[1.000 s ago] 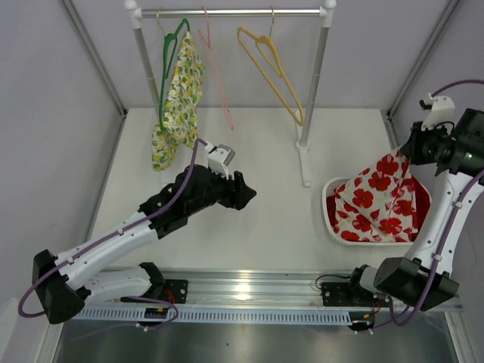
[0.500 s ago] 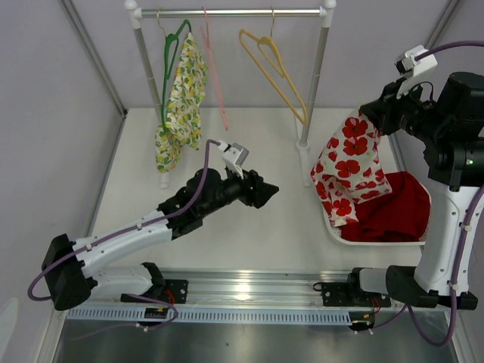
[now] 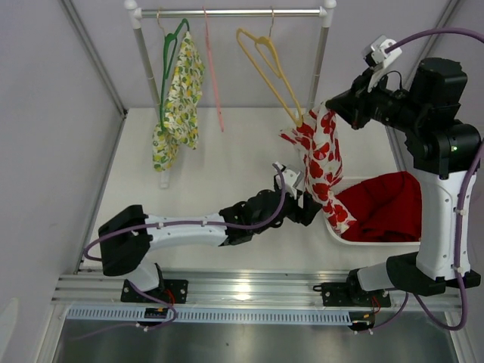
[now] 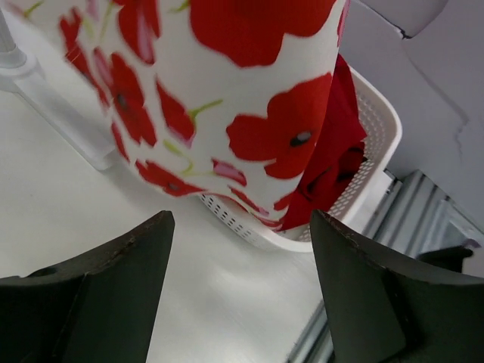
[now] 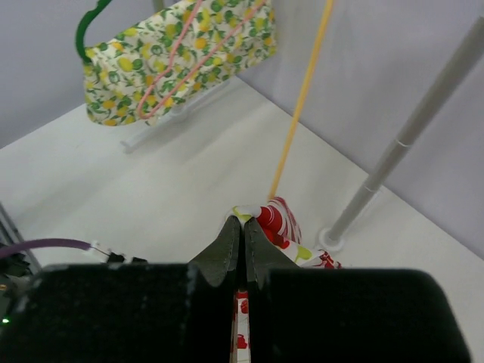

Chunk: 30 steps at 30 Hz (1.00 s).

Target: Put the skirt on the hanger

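Note:
The skirt (image 3: 321, 162), white with red poppies, hangs in a long fold from my right gripper (image 3: 327, 114), which is shut on its top edge (image 5: 281, 221) just right of the yellow hanger (image 3: 269, 66). That hanger hangs bare on the rail, and its lower end hangs just left of my right gripper (image 5: 242, 224). My left gripper (image 3: 308, 211) reaches across the table to the skirt's lower end. It is open, with nothing between its fingers, and the skirt's hem (image 4: 227, 98) hangs just ahead of my left gripper (image 4: 240, 223).
A white basket (image 3: 333, 228) at the right holds a red cloth (image 3: 387, 212). On the rail hang a green hanger with a lemon-print garment (image 3: 181, 91) and a pink hanger (image 3: 214, 76). The rack's right pole (image 3: 316, 60) stands just behind the skirt.
My right arm has lifted the skirt out of the basket and carried it left to the yellow hanger. My left arm has stretched right to the skirt's lower end, its jaws wider.

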Motion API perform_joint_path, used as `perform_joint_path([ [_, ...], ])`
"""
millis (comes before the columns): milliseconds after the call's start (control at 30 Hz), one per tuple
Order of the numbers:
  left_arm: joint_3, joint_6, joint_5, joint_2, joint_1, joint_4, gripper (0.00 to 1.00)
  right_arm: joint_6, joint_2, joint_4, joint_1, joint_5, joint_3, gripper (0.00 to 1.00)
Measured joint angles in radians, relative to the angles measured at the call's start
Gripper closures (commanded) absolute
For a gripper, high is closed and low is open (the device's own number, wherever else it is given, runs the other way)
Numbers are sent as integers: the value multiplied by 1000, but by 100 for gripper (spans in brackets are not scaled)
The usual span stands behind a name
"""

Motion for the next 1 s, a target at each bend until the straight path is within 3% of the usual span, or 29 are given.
perform_joint_path([
  [200,45,37,-98,33,-5,24,19,-35,4,-7,136,45,4,100],
  [500,26,132,-169,-57,7,34,20,-82,29,-7,246,105,19,100],
  [600,50,154,-151,-58,18,26,38,-93,44,-7,270,124,21,100],
  [633,61,157,-143,-58,23,20,56,-97,52,-8,277,132,26,100],
  [700,68,164,-128,-61,31,16,66,-105,64,-6,283,144,30,100],
  [800,68,168,-108,-74,42,-8,95,-113,78,-6,290,159,32,100],
  [1000,39,173,-125,-159,53,-74,100,-133,89,-3,316,188,34,100],
])
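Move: Hanging from the right hand's shut fingers, the red-flowered skirt has its middle roughly 18 cm below that hand, 3 cm back and 2 cm right. From the left hand that middle is about 5 cm ahead, 4 cm right and 10 cm higher. The basket sits some 25 cm right of the left hand, 2 cm ahead and 17 cm lower; the yellow hanger hangs about 15 cm ahead of the right hand, 10 cm left and 3 cm up. Rising about 7 cm with open fingers, the left hand edges forward to the hanging skirt, tips up some 10 degrees, then closes, pinching a fold and drawing it slightly left. Meanwhile the right hand keeps its grip on the skirt's upper end and carries it about 7 cm left, towards the left hand's side, turning a little counter-clockwise and sinking slightly late on. ##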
